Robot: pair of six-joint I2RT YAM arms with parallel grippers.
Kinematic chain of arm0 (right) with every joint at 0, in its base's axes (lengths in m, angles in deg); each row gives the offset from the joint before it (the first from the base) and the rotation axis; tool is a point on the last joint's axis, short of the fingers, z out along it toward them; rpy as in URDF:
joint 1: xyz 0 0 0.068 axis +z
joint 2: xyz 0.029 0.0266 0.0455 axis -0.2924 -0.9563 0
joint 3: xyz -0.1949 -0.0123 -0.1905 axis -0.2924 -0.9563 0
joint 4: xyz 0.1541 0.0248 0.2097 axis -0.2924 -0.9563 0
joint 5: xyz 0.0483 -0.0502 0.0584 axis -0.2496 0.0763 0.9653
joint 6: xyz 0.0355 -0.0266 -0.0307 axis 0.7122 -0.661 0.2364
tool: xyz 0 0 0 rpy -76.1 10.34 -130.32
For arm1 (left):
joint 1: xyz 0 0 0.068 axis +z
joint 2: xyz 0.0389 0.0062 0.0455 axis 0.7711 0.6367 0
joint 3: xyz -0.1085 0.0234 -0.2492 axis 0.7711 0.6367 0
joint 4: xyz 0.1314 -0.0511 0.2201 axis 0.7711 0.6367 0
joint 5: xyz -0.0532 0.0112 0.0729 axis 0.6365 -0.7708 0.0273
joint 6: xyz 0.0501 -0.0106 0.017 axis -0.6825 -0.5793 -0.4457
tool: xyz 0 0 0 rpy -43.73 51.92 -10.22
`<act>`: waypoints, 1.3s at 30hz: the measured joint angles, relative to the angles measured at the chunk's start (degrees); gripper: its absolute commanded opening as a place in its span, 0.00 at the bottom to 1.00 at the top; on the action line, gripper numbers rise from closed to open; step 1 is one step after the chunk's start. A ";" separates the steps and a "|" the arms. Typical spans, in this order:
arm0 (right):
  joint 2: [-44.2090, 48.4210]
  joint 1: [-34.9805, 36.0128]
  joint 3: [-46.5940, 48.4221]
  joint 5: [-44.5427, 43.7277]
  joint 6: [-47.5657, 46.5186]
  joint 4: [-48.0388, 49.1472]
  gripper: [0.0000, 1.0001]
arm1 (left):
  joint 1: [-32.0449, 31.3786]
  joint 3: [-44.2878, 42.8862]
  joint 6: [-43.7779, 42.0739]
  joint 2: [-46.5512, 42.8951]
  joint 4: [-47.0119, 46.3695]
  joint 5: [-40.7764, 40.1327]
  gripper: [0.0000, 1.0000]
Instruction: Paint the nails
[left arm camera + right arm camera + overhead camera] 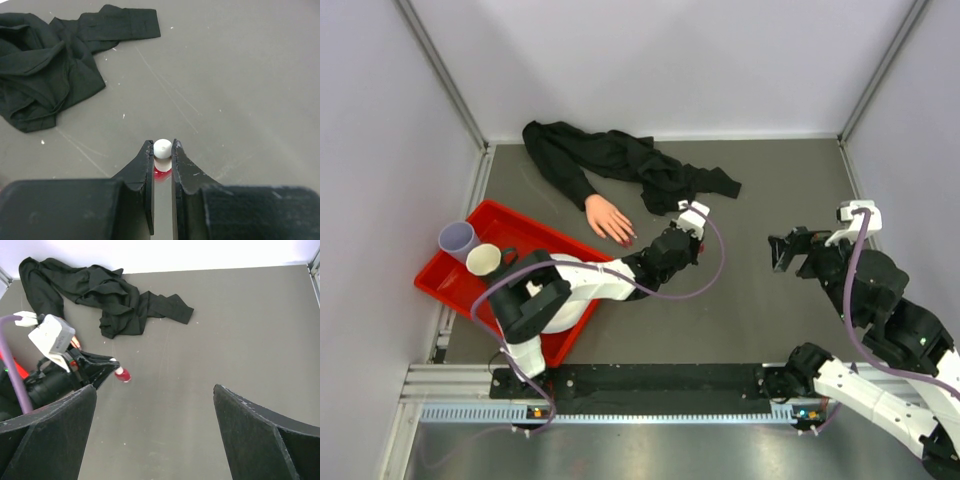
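The pale mannequin hand (pixel 608 217) lies on the grey table, its black sleeve (pixel 620 162) trailing behind it. Its dark-red nails (pixel 626 239) point toward the near right. Just right of those nails, my left gripper (pixel 162 150) is shut on the white cap (pixel 162 148) of a small red polish bottle (pixel 123 375). The bottle hangs tilted from the fingertips. The top view shows only a bit of the bottle. My right gripper (pixel 154 387) stands wide open and holds nothing. It sits at the right of the table (pixel 785 250), facing the left gripper (pixel 100 362).
A red tray (pixel 510 222) sits at the near left under the left arm. It holds a lavender cup (pixel 457 238) and a cream cup (pixel 485 260). The black cloth spreads across the back of the table (pixel 115 300). White walls close in the table's sides.
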 measured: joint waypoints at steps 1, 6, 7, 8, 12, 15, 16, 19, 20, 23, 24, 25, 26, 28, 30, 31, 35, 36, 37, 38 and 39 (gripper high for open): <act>0.02 0.00 0.00 0.00 0.04 -0.02 0.97 | 0.00 0.00 0.02 0.50 -0.72 0.00 0.00; 0.31 0.00 0.00 -0.02 0.11 -0.02 0.97 | 0.00 0.00 0.39 2.82 -3.10 0.00 0.00; 0.33 0.00 0.00 0.00 0.13 0.00 0.97 | 0.00 0.00 0.44 3.21 -3.34 0.02 0.00; 0.33 0.00 0.00 0.00 0.15 -0.02 0.97 | -0.02 0.00 0.50 3.48 -3.48 0.02 0.00; 0.44 0.00 -0.07 -0.02 0.20 0.00 0.97 | -0.02 0.00 0.70 4.42 -3.41 0.00 0.00; 0.70 0.00 -0.57 -0.02 0.20 -0.02 0.97 | -0.02 0.00 0.81 4.44 -3.58 -0.02 0.00; 0.70 0.00 -0.72 -0.02 0.22 0.00 0.97 | -0.02 0.00 0.81 4.44 -3.50 -0.07 0.00; 0.72 0.00 -0.79 -0.02 0.22 -0.11 0.97 | -0.02 -0.02 0.81 4.44 -3.13 -0.26 0.00; 0.76 0.00 -0.81 0.00 0.22 -0.13 0.97 | -0.02 -0.02 0.81 4.52 -3.10 -0.35 0.00; 0.87 0.00 -0.85 0.00 0.24 -0.15 0.97 | -0.02 -0.04 0.81 4.79 -3.02 -0.50 0.00; 0.92 0.00 -0.85 -0.02 0.24 -0.15 0.97 | -0.02 -0.07 0.81 4.96 -3.04 -0.63 0.00; 0.98 0.00 -0.85 0.00 0.24 -0.15 0.97 | -0.02 -0.09 0.81 5.18 -3.02 -0.66 0.00; 1.01 0.00 -0.85 -0.02 0.26 -0.15 0.97 | -0.02 -0.09 0.81 5.31 -2.91 -0.68 0.01; 1.03 0.00 -0.85 -0.02 0.26 -0.15 0.97 | -0.04 -0.17 0.81 5.53 -2.71 -0.87 0.03; 1.03 0.00 -0.85 -0.02 0.28 -0.15 0.97 | -0.07 -0.24 0.79 5.70 -2.80 -1.05 0.06; 1.03 0.00 -0.85 -0.02 0.28 -0.15 0.97 | -0.11 -0.35 0.79 5.79 -2.82 -1.11 0.09; 1.03 0.00 -0.85 -0.02 0.28 -0.15 0.97 | -0.11 -0.39 0.79 5.88 -2.89 -1.29 0.34; 1.03 0.00 -0.85 -0.02 0.28 -0.15 0.97 | -0.11 -0.39 0.74 5.88 -2.84 -1.29 0.44; 1.03 0.00 -0.85 -0.02 0.31 -0.17 0.98 | -0.11 -0.39 0.81 5.88 -2.69 -1.29 0.48; 1.03 0.00 -0.85 -0.02 0.31 -0.15 0.97 | -0.11 -0.39 0.63 5.88 -2.51 -1.29 0.52; 1.03 0.00 -0.85 0.00 0.39 -0.15 0.97 | -0.11 -0.39 0.72 5.88 -2.08 -1.27 0.57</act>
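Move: The left hand already has the red nail polish bottle pinched by its white cap; the bare table spot it is bound for lies straight below, about 9 cm under the finger pads. From that hand the mannequin hand lies some 20 cm left and 7 cm ahead, and the middle of the black cloth some 13 cm left and 18 cm ahead, both about 8 cm lower. From the idle right hand the spot is roughly 13 cm ahead, 14 cm left and 28 cm down. The left hand lowers the nail polish bottle almost straight down, about 4 cm in all, towards the bare table to the right of the mannequin hand, sinking some 2.5 cm quickly, pausing, then easing down the rest with its wrist practically unturned. Only at the bottom do the fingers part from the white cap to roughly half open, letting go while the hand stays low around it. ##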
